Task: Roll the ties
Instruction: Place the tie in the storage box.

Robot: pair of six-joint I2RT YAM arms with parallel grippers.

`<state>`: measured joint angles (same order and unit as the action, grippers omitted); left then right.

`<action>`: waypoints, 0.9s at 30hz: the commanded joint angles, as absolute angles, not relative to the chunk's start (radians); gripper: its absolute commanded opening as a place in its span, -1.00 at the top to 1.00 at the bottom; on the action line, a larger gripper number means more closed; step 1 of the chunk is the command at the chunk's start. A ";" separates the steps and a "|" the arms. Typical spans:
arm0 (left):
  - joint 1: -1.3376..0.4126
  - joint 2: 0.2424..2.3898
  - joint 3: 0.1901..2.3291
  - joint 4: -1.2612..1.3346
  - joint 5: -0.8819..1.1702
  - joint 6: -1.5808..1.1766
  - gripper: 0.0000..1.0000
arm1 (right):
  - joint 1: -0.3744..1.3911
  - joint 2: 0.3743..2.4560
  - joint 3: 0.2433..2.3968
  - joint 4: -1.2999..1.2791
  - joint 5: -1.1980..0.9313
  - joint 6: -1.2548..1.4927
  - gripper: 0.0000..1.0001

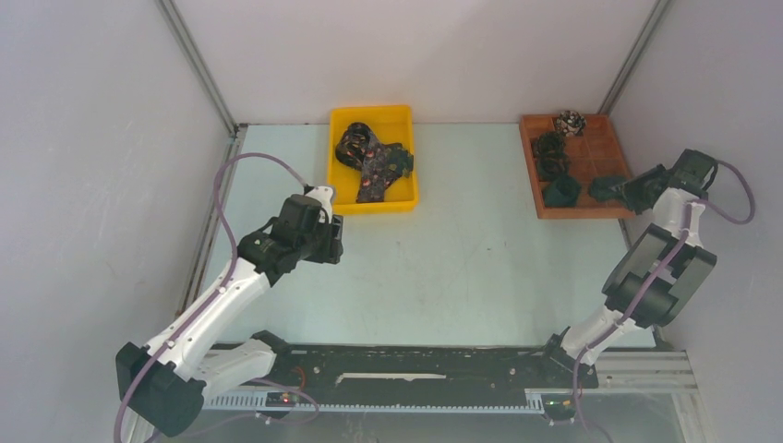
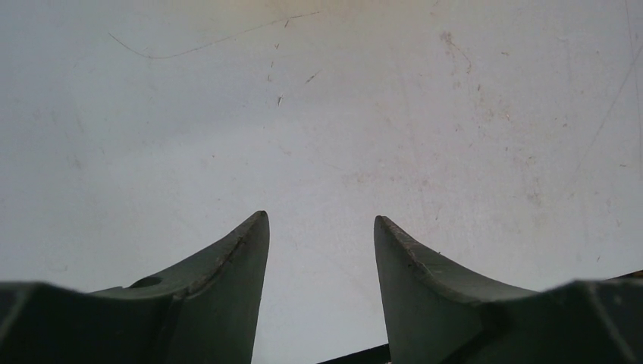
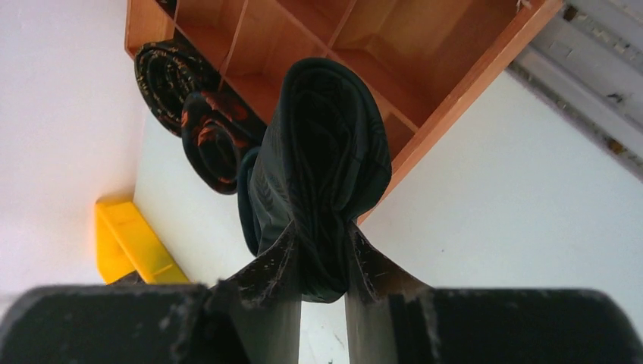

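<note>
Several loose dark ties (image 1: 374, 159) with small reddish patterns lie heaped in a yellow bin (image 1: 400, 115). My right gripper (image 1: 635, 192) is shut on a rolled dark green tie (image 1: 608, 188) over the near right corner of a wooden compartment tray (image 1: 605, 148). The right wrist view shows that roll (image 3: 322, 159) pinched between my right gripper (image 3: 322, 236) fingers, just above the tray (image 3: 425, 45). Other rolled ties (image 1: 554, 166) sit in the tray's left compartments, two showing reddish patterns (image 3: 212, 144). My left gripper (image 1: 332, 238) hangs open over bare table (image 2: 321, 220), holding nothing.
The yellow bin (image 3: 129, 239) stands at the back centre-left and the wooden tray at the back right, close to the right wall. A pale patterned roll (image 1: 571, 121) sits in the tray's far compartment. White walls enclose the table (image 1: 462, 249) on three sides.
</note>
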<state>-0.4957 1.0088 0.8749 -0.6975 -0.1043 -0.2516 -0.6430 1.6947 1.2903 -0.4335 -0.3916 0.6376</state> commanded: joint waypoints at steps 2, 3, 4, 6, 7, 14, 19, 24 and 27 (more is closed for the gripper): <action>-0.491 0.984 0.860 -0.669 -0.092 -0.228 -0.20 | -0.629 1.744 1.384 -0.436 -0.305 0.579 0.63; -0.491 0.983 0.859 -0.669 -0.092 -0.229 -0.20 | -0.625 1.755 1.390 -0.440 -0.303 0.575 0.63; -0.491 0.982 0.859 -0.669 -0.093 -0.229 -0.20 | -0.619 1.765 1.396 -0.441 -0.299 0.567 0.63; -0.491 0.983 0.860 -0.670 -0.094 -0.229 -0.20 | -0.605 1.782 1.406 -0.452 -0.271 0.551 0.64; -0.491 0.983 0.861 -0.669 -0.094 -0.229 -0.20 | -0.600 1.786 1.407 -0.453 -0.257 0.545 0.64; -0.491 0.979 0.857 -0.668 -0.089 -0.229 -0.21 | -0.554 1.836 1.445 -0.456 -0.170 0.517 0.64; -0.491 0.977 0.857 -0.668 -0.089 -0.229 -0.21 | -0.512 1.880 1.485 -0.478 -0.090 0.495 0.64; -0.491 0.977 0.857 -0.668 -0.090 -0.229 -0.21 | -0.471 1.918 1.507 -0.480 -0.026 0.482 0.65; -0.491 0.976 0.856 -0.669 -0.090 -0.229 -0.20 | -0.451 1.940 1.526 -0.494 0.030 0.471 0.65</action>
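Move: The rolled tie is already pinched in the right hand; its goal, the storage box's empty front middle compartment, lies about 6 cm ahead of that hand, 2 cm to its left and 12 cm below. In the front left compartment the green roll sits about 7 cm left of that goal, and the flowered roll lies some 6 cm farther out than the green one. From the idle left hand the goal is roughly 62 cm right and 19 cm ahead. The rolled tie, kept pinched in the right fingers, is lowered about 5.5 cm and carried some 4 cm forward towards the front middle compartment, a little forward first and then down and forward together. On the way the right wrist tips the fingers more steeply down and rolls its left side down, some 15 degrees each. ##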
